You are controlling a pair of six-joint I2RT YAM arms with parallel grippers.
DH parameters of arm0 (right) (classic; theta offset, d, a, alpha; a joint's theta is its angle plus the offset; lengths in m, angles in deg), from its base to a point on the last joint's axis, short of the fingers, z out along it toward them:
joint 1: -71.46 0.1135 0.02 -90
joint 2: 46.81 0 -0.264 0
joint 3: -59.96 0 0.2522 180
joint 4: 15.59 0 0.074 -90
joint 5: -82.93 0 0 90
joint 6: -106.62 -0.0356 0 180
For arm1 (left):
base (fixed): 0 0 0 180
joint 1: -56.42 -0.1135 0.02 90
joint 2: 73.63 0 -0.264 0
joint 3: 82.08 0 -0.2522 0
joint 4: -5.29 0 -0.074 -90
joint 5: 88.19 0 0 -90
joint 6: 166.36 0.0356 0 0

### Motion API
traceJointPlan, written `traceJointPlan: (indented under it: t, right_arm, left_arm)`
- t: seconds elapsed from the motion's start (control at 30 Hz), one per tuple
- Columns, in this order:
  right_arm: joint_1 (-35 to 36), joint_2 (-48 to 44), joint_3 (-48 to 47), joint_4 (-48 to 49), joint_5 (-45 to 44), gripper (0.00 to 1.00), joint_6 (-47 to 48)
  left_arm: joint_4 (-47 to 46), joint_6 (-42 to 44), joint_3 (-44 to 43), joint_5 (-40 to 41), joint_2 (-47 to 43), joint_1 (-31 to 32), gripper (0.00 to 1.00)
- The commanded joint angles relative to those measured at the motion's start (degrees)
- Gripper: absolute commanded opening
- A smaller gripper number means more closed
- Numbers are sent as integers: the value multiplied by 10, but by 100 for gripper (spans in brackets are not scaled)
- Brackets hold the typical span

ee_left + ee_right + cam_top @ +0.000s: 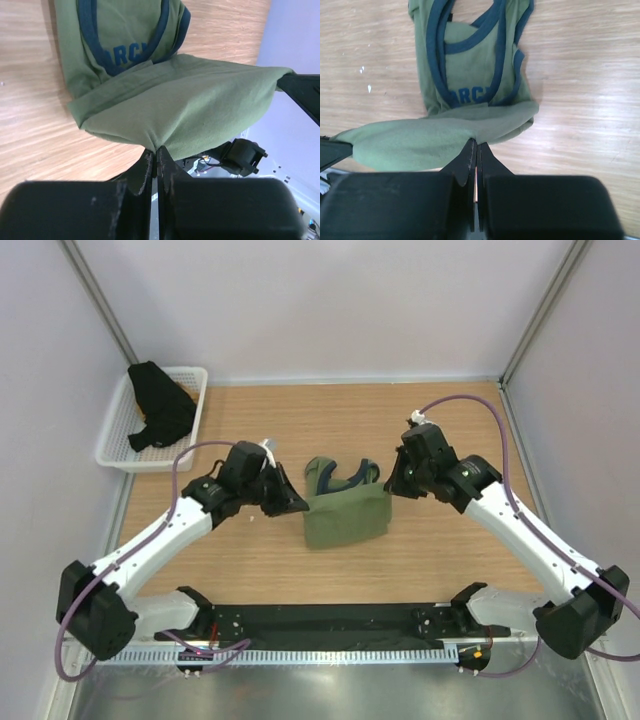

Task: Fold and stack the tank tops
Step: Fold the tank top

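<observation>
The olive green tank top (345, 515) with navy trim lies mid-table, its lower part folded up over the lettered chest (125, 52). My left gripper (297, 506) is shut on the fold's left edge (155, 145). On the other side my right gripper (392, 486) is shut on the fold's right edge (476, 140). Between the two the folded cloth is lifted and stretched. The straps and neckline (470, 35) rest flat on the wood. The black tank top (160, 408) lies crumpled in the white basket (190, 375) at the back left.
The basket stands against the left wall. White enclosure walls (320, 300) close the table at the back and both sides. A black rail (330, 625) runs along the near edge between the arm bases.
</observation>
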Motion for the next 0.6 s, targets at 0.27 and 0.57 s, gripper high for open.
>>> traceJointPlan:
  t: [0.27, 0.57]
  right_arm:
    - [-126, 136, -62, 106, 92, 1, 55]
    - [-185, 304, -173, 121, 139, 1, 78]
  left_arm:
    - [-40, 60, -152, -65, 202, -70, 2]
    - [26, 107, -323, -49, 383, -101, 1]
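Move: Both hands pinch corners of the green tank top's bottom end, about 20 cm apart and above the table. The left shoulder strap lies some 18 cm ahead of the left hand, 3 cm to its right and 14 cm below; the right strap is about 15 cm ahead of the right hand, 3 cm to its left and 16 cm below. The blue-trimmed neckline between them lies about 16 cm ahead and 8 cm right of the left hand, equally low. Forward and gently down, both arms together carry the pinched end of the tank top over the garment's upper part towards its shoulder straps, covering about 14 cm and sinking some 5 cm, still travelling at the end. They drift slightly right, the wrists barely tilt, and both grips stay shut, keeping the fabric stretched between them. ##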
